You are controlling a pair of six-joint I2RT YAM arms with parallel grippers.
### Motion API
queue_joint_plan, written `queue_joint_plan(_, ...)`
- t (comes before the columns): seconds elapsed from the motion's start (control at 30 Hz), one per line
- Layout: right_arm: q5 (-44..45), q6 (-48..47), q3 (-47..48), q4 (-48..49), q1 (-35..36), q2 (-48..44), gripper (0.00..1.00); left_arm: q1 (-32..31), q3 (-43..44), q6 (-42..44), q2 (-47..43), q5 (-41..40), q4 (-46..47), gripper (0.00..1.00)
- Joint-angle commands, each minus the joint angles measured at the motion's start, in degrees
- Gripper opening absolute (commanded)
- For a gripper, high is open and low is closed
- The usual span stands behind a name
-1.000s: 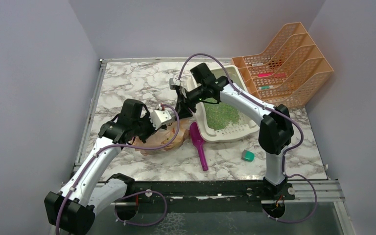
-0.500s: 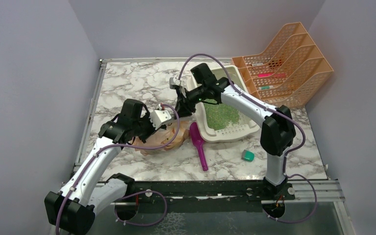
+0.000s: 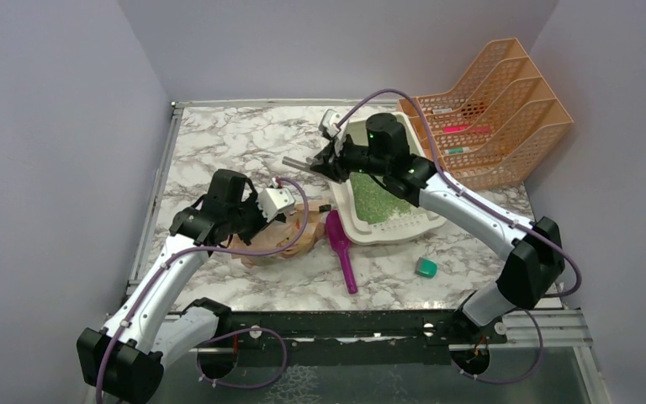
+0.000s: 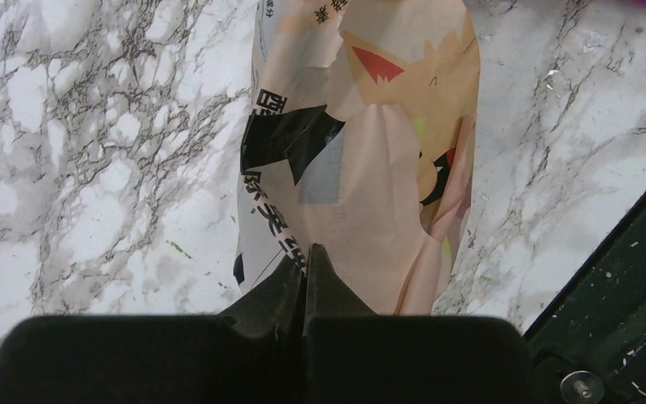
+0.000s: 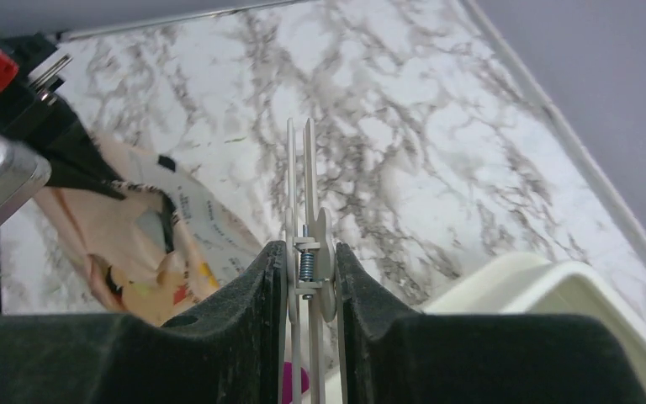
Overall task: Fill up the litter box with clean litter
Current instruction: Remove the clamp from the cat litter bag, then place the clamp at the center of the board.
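Note:
The cream-white litter box (image 3: 362, 229) sits right of centre with green clean litter (image 3: 380, 199) spread in its bottom. My right gripper (image 3: 321, 160) hovers over the box's left rim (image 5: 555, 286), shut on a grey spring clip (image 5: 301, 185) that juts out past its fingertips (image 5: 269, 261). The tan paper bag (image 3: 290, 242) lies on the marble left of the box. My left gripper (image 4: 305, 252) is shut on the bag's left edge. The inside of the bag is hidden.
A magenta scoop (image 3: 342, 252) lies between bag and litter box. A small teal block (image 3: 426, 268) rests in front of the box. An orange mesh file rack (image 3: 492, 109) stands at the back right. Purple walls close in the table on three sides.
My right arm has pulled up and to the right, away from the bag, carrying the grey clip; its elbow swung right. The left arm and the bag stayed put.

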Motion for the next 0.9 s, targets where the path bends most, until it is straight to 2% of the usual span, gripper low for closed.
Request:
queue_joint_plan(0.0, 13.7, 5.8, -2.4, 6.2, -0.3, -4.5, 0.01, 0.3, 2.3, -0.7, 0.2, -0.2, -3.1, 0.00)
queue_joint_plan(0.07, 18.8, 8.0, -4.6, 6.2, -0.4, -7.0, 0.01, 0.3, 2.7, -1.4, 0.3, -0.2, -2.9, 0.01)
queue_joint_plan(0.1, 21.0, 9.1, -5.9, 6.2, -0.4, -8.6, 0.01, 0.3, 2.9, -1.9, 0.4, -0.1, -2.7, 0.07)
queue_joint_plan(0.2, 24.2, 12.3, -10.2, 5.5, -0.4, -14.1, 0.01, 0.3, 4.0, -3.3, 0.6, 1.3, -2.2, 0.33)
queue_joint_plan(0.33, 19.6, 16.1, -14.4, -0.4, -0.4, -19.5, 0.01, 0.3, 5.5, -3.8, 1.2, 2.3, -1.7, 0.46)
queue_joint_plan(0.57, 9.9, 25.1, -25.5, -5.9, -0.4, -29.9, 0.01, 0.3, 6.5, -6.7, 0.7, 3.1, 1.4, 0.61)
queue_joint_plan(0.63, 6.2, 27.1, -29.6, -4.5, -0.4, -33.2, 0.01, 0.3, 6.2, -6.9, 0.1, 3.5, 3.0, 0.96)
queue_joint_plan(0.73, -0.7, 29.7, -35.0, -2.8, -0.4, -36.5, 0.01, 0.3, 6.3, -7.5, -0.2, 3.7, 4.4, 0.99)
queue_joint_plan(0.87, -12.4, 31.7, -39.6, -2.0, -0.1, -35.8, 0.01, 0.3, 6.9, -9.8, -0.5, 1.4, 6.3, 0.99)
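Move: Left fingers are shut on the cat litter bag's paper; its middle lies about 3 cm right, 1 cm ahead and 8 cm below, with the purple scoop some 19 cm right and 4 cm back. The right hand holds the clamp; the bare table it heads for is about 16 cm back and 17 cm right. From it, the scoop is 13 cm back, 6 cm right; the green block 17 cm back, 28 cm right; the litter box's middle 7 cm ahead, 18 cm right. Keep the clamp pinched in the right gripper and, after a brief lift of 2 to 3 cm, swing it right, then back and down past the litter box's near left corner towards the bare table by the scoop, net about 13 cm back, rolling the wrist some 25 degrees. Meanwhile open the left fingers wide, let go of the bag and rise slightly. ##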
